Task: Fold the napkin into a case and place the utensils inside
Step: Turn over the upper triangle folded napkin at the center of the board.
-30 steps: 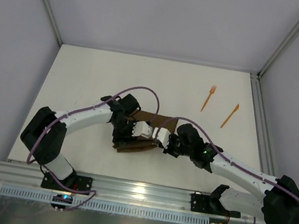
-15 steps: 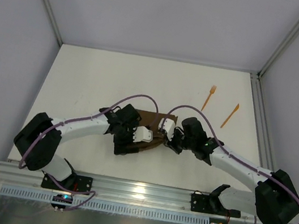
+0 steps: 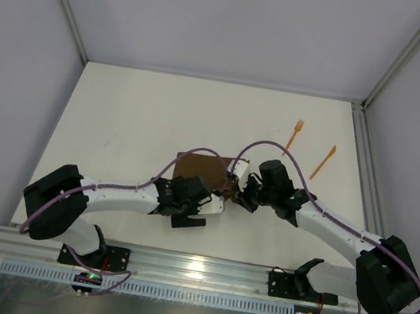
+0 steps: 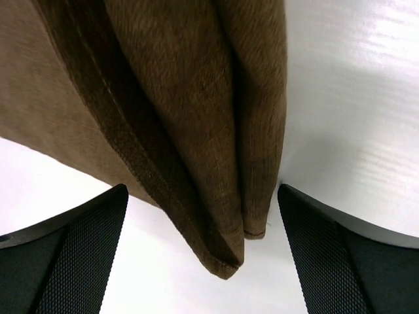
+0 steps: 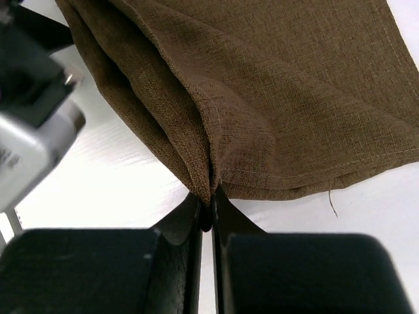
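The dark brown napkin [image 3: 198, 168] lies loosely folded in layers at the table's middle. My right gripper [image 3: 233, 185] is shut on the napkin's bunched fold edge [image 5: 211, 196], with the cloth spreading away from the jaws. My left gripper [image 3: 218, 198] is open just near of the napkin. Its fingers [image 4: 78, 248] stand wide apart on either side of a hanging folded corner [image 4: 226, 252] without touching it. The orange fork [image 3: 293, 137] and the plain pointed orange utensil [image 3: 323, 161] lie on the table at the far right, apart from the cloth.
The white table is bounded by a metal rail [image 3: 191, 271] at the near edge and a frame post [image 3: 366, 163] along the right side. Grey walls enclose the left, right and far sides.
My left gripper has let go of the napkin and drawn back toward the near edge. My right gripper has carried the cloth's fold toward the far side, and the napkin's far edge lies about where it was.
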Controlling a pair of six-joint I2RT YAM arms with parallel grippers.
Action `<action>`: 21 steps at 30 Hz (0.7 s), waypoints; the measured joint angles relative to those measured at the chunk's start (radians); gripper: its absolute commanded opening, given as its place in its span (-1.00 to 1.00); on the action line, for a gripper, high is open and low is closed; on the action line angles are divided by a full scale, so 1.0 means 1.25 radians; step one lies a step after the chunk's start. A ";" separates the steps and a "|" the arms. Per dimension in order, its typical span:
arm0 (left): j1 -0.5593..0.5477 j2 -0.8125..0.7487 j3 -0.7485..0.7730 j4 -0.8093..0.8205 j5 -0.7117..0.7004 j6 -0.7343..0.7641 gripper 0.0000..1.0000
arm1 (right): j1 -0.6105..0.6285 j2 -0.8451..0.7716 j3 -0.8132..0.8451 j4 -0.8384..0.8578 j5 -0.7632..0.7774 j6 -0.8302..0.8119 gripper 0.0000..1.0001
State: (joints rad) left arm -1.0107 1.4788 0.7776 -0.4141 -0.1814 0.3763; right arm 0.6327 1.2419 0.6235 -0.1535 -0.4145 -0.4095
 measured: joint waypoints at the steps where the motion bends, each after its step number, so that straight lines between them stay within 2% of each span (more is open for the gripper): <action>1: -0.022 0.000 -0.006 0.016 -0.032 -0.008 0.98 | -0.001 0.000 0.000 -0.001 -0.002 0.001 -0.94; 3: -0.055 0.000 -0.016 0.044 -0.087 -0.018 0.92 | -0.001 0.000 0.001 0.000 -0.009 0.002 -0.94; 7: -0.070 0.000 -0.036 0.085 -0.144 -0.030 0.57 | -0.004 0.000 0.001 0.005 -0.018 0.003 -0.94; 9: -0.071 0.000 -0.048 0.103 -0.165 -0.029 0.47 | -0.005 0.000 0.001 0.008 -0.020 0.005 -0.94; 13: -0.073 -0.008 -0.076 0.123 -0.201 -0.022 0.03 | -0.007 0.000 0.001 0.008 -0.022 0.005 -0.94; 16: -0.073 -0.015 -0.092 0.122 -0.213 -0.019 -0.19 | -0.009 0.000 0.001 0.008 -0.024 0.005 -0.94; 21: -0.057 -0.031 -0.097 0.117 -0.217 -0.008 -0.23 | -0.012 0.000 0.001 0.008 -0.027 0.008 -0.94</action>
State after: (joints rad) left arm -1.0824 1.4399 0.6563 -0.2672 -0.4530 0.3668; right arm 0.6174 1.2415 0.6247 -0.1432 -0.4488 -0.4000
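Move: The napkin's bunched end already lies between the left hand's wide-open fingers, about 1 cm ahead and 1 cm left of its middle. The flat part of the napkin spreads roughly 8 cm ahead and 3 cm left of that hand, some 2 cm lower. From the right hand, which still pinches the raised fold, the bunched end is about 2 cm back, 7 cm left and 4 cm lower. Left fingers close on the napkin's bunched end, easing about 2 cm left and forward; right keeps its pinch. ##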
